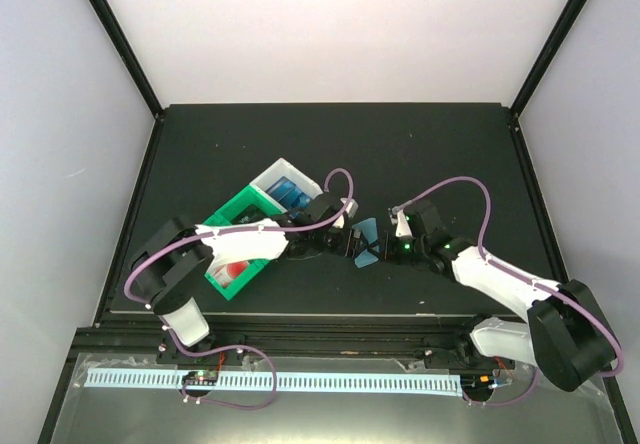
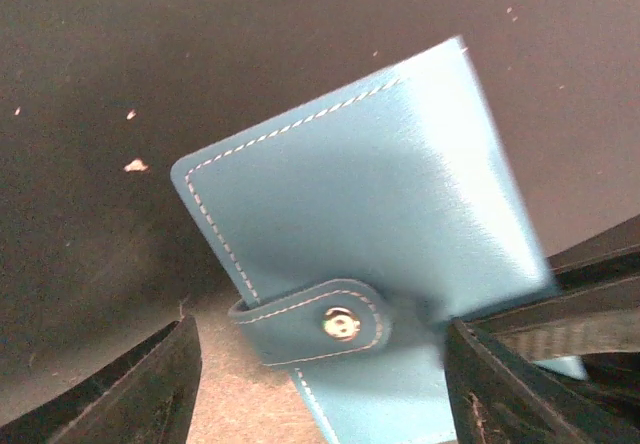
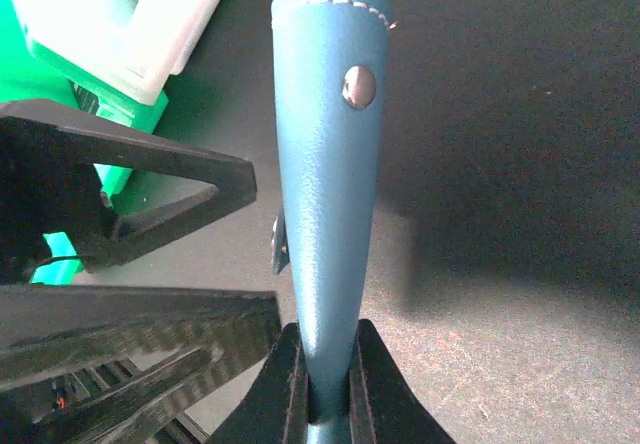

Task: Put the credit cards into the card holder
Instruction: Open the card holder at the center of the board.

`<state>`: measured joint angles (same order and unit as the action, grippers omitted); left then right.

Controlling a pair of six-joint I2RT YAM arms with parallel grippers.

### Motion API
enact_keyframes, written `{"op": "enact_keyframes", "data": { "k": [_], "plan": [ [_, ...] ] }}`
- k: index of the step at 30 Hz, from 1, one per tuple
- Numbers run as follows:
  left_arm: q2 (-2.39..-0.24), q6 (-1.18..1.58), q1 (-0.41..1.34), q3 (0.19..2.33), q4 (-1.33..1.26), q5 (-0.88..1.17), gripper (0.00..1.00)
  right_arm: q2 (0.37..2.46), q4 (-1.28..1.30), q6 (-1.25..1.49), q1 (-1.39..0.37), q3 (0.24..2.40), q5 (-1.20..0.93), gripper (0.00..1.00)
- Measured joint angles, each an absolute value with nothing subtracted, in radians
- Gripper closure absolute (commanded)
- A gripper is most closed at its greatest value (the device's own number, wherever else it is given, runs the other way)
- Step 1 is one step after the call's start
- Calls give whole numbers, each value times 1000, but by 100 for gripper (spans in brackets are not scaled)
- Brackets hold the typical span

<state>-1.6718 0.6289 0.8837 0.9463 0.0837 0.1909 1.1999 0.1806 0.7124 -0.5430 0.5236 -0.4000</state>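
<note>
The teal card holder (image 1: 366, 243) hangs edge-up above the mat, and my right gripper (image 3: 327, 389) is shut on its lower edge. In the left wrist view its broad face (image 2: 370, 204) fills the middle, with the snap tab (image 2: 320, 322) folded over one edge. My left gripper (image 2: 320, 384) stands open on either side of that tab, its fingers (image 2: 150, 389) apart from the leather; from above it (image 1: 345, 238) sits just left of the holder. Blue credit cards (image 1: 290, 194) lie in the white bin. A red-and-white card (image 1: 236, 269) lies in the green bin.
The green bin (image 1: 226, 226) and the white bin (image 1: 268, 178) sit side by side under the left arm, and both show at the top left of the right wrist view (image 3: 120, 34). The left gripper's black fingers (image 3: 130, 179) reach close beside the holder there.
</note>
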Motion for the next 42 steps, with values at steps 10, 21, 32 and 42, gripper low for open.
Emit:
{"op": "enact_keyframes", "data": {
  "k": [10,21,32,42],
  "plan": [
    [-1704,633,886,974,157,149,56,1194,189,711,-544,526,-413,99],
    [-1704,645,884,990,205,43,66,1183,236,704,-544,548,-376,99],
    [-1704,643,870,987,195,80,67,1177,249,704,-544,554,-377,99],
    [-1704,643,865,977,178,139,98,1177,247,705,-544,555,-392,99]
  ]
}}
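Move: The card holder's snap strap lies nearly between the left hand's open fingertips, about 1 cm ahead, 1 cm to the right and 2 cm below; the holder's middle is some 4 cm to the hand's right and 1 cm ahead. The white card bin sits about 14 cm left and 12 cm ahead, roughly 6 cm below. From the right hand, already gripping the holder, the strap is about 6 cm left and 1 cm ahead, at about the same height. Left hand dips about 2 cm, swings left, partly returns and pinches the strap while right keeps gripping holder. ##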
